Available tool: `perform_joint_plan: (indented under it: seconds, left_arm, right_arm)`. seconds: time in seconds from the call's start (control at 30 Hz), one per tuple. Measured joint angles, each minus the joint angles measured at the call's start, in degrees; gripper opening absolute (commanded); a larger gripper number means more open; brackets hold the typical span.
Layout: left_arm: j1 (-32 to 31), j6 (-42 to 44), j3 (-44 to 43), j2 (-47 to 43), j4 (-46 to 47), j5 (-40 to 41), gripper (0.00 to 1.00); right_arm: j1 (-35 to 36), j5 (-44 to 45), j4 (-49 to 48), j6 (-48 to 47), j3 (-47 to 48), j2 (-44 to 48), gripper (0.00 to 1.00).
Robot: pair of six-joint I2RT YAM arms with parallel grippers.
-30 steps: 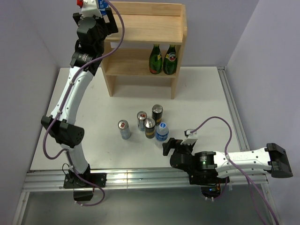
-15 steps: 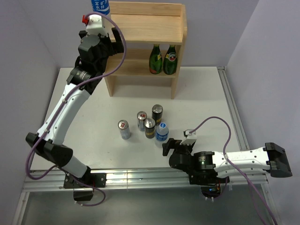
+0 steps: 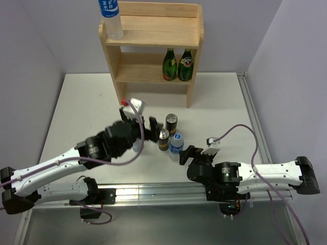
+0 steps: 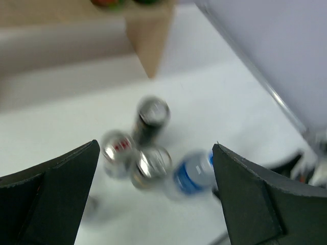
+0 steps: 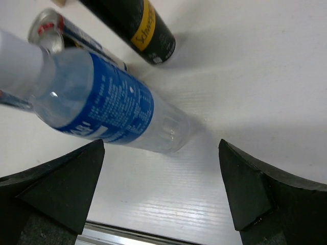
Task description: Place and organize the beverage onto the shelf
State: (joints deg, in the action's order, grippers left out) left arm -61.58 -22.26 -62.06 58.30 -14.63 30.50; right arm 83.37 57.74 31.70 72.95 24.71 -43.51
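Observation:
The light-wood shelf (image 3: 193, 46) stands at the back, with one water bottle (image 3: 109, 18) upright at the left of its top tier. Mid-table stand two black-and-gold cans (image 3: 171, 124), (image 3: 163, 139) and a second water bottle (image 3: 176, 144). My left gripper (image 3: 144, 133) hovers open over the group's left side and covers the silver cans from above. The blurred left wrist view shows a silver can (image 4: 116, 152), a black can (image 4: 150, 120), the bottle (image 4: 194, 173) and my open gripper (image 4: 156, 145). My right gripper (image 3: 183, 154) is open just right of the bottle (image 5: 102, 107), nothing between its jaws (image 5: 161, 145).
Two green glass bottles (image 3: 177, 65) stand on the shelf's lower tier at the right. A metal rail (image 3: 153, 193) runs along the near table edge. Walls close in on the left and right sides.
My left arm has swung down from the shelf's top tier to above the cans, leaving the water bottle standing there. The right arm has hardly moved.

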Motion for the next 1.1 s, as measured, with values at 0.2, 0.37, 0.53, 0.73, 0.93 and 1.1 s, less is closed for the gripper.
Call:
perform_joint_plan:
  seconds: [0.2,0.37,0.53,0.73,0.93,1.1]
  left_arm:
    - [-16.9,-8.7,10.4,-0.8,-1.2,7.1,0.99]
    - [-27.0,-15.3,11.6,6.3,0.8,12.1,0.99]
    - [-29.4,-19.6,12.2,16.9,6.0,12.6,0.99]
    - [-28.7,-23.6,12.3,30.0,13.1,17.9,0.99]
    - [-23.2,-21.6,12.8,39.1,24.9,19.2,0.99]
    - [-20.2,-19.1,10.5,44.8,29.4,20.7,0.99]
  right_arm:
    - [-0.5,4.5,11.7,6.1,5.8,5.2,1.0]
    - [-4.4,6.2,13.4,3.6,8.6,6.3,1.0]
    - [-7.8,6.0,12.4,-0.2,8.7,6.3,1.0]
    - [-8.3,5.5,12.6,-0.9,8.7,8.7,1.0]
    - [-8.3,4.8,12.7,-1.7,8.7,12.0,1.0]
    - [-8.3,4.5,12.8,-2.6,8.6,12.2,1.0]
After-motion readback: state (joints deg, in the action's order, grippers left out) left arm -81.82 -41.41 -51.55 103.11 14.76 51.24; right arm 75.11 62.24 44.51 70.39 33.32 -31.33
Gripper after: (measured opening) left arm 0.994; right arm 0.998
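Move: Back, right and well below the left hand stands the white-capped bottle: about 4 cm back, 13 cm right and 24 cm down. The near dark can stands some 5 cm farther out and 6 cm left of the bottle; the far dark can is about 13 cm beyond it and 2 cm to its left. From the right hand the bottle lies roughly 7 cm left, 2 cm ahead and slightly lower. Sweeping back, down and right past the cans, the wide-open, empty left hand first draws in nearly 14 cm, then curves forward about 9 cm towards the bottle, ending 26 cm lower with its fingers low around it, still open and tipped slightly more downward. The right hand, also open, clears away from the bottle: up about 7 cm, right and a little forward. ##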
